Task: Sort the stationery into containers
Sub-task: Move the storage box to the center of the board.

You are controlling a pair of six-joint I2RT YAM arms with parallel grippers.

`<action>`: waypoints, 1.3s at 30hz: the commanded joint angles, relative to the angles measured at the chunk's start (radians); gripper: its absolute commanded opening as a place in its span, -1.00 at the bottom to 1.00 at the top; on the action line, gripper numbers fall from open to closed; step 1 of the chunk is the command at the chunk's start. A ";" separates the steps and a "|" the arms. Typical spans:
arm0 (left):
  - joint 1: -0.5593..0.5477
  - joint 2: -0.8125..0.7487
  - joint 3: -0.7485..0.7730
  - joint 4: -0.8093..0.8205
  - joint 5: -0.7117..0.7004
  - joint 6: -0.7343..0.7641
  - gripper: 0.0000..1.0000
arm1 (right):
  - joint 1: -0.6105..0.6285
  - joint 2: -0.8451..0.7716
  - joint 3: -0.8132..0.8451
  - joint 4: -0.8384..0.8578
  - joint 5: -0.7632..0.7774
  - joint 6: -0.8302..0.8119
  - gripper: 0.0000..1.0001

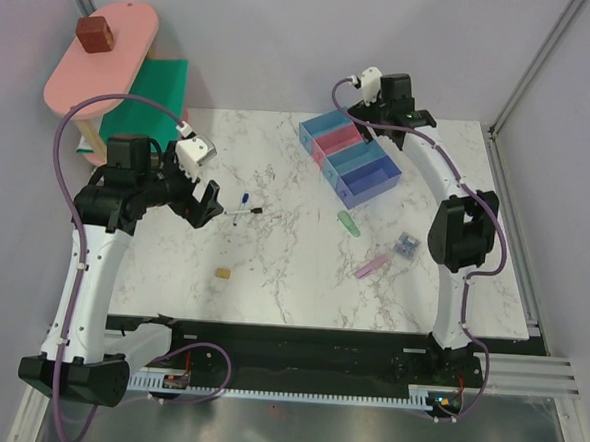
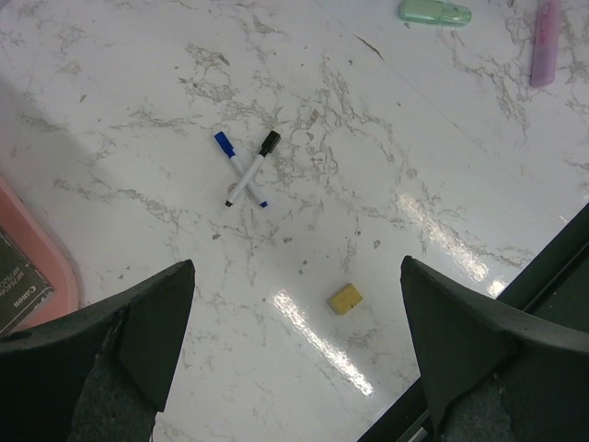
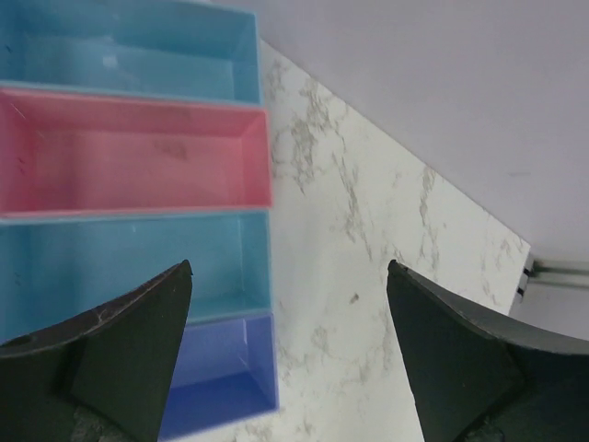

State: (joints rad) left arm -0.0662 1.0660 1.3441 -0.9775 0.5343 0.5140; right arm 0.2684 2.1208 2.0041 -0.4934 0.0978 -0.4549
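Note:
The containers [image 1: 319, 152] are a joined row of blue, pink, light blue and purple-blue bins at the back right of the marble table, and all look empty in the right wrist view [image 3: 262, 198]. Two white markers [image 1: 246, 209] lie crossed [image 2: 247, 172] left of the table's middle. A tan block [image 1: 224, 273] [image 2: 346, 298] sits nearer the front. The mint-green piece [image 1: 348, 222], pink-lilac bar [image 1: 371, 265] and purple-blue bundle [image 1: 406, 245] lie right of centre. My left gripper [image 1: 198, 197] [image 2: 296, 276] hangs open above the table, left of the markers. At the bins' far end, my right gripper [image 1: 392, 112] [image 3: 288, 272] is open and holds nothing.
A pink-and-green tiered shelf [image 1: 99, 69] with a brown cube [image 1: 94, 33] on top stands at the back left, and its pink edge [image 2: 41, 267] shows close to my left fingers. A black strip [image 1: 298, 336] runs along the table's front edge.

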 commanded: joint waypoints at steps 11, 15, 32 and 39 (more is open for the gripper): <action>-0.007 -0.006 -0.002 0.033 -0.033 0.020 0.99 | 0.123 0.352 0.311 0.076 0.014 0.082 0.90; -0.009 0.000 0.004 0.031 -0.039 0.018 0.99 | 0.133 0.349 0.266 0.102 -0.024 0.061 0.90; -0.015 -0.004 0.006 0.033 -0.042 0.001 0.99 | 0.282 0.225 -0.024 0.075 -0.205 -0.205 0.86; -0.015 -0.029 -0.016 0.026 -0.040 0.006 0.99 | 0.318 0.143 -0.102 0.075 -0.221 -0.304 0.84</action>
State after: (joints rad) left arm -0.0765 1.0664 1.3354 -0.9703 0.4992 0.5140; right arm 0.5598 2.3123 1.9434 -0.3313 -0.0696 -0.6891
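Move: The storage box lies below the right hand, its middle roughly 5 cm back, 4 cm to the left and 14 cm down. Its pink compartment is level ahead and some 6 cm to the left. The green highlighter is about 21 cm back and 4 cm left of the hand; the small blue case is some 29 cm back and 10 cm right. From the left hand the box is roughly 19 cm ahead and 30 cm to the right. The storage box is dragged left and back towards the middle of the board by the right hand, whose wide-open fingers first pass left over it and sink about 10 cm into its pink compartment, reaching slightly forward. Then, staying low, they haul it about 8 cm back and 9 cm farther left, while the hand turns some 30 degrees counter-clockwise. ##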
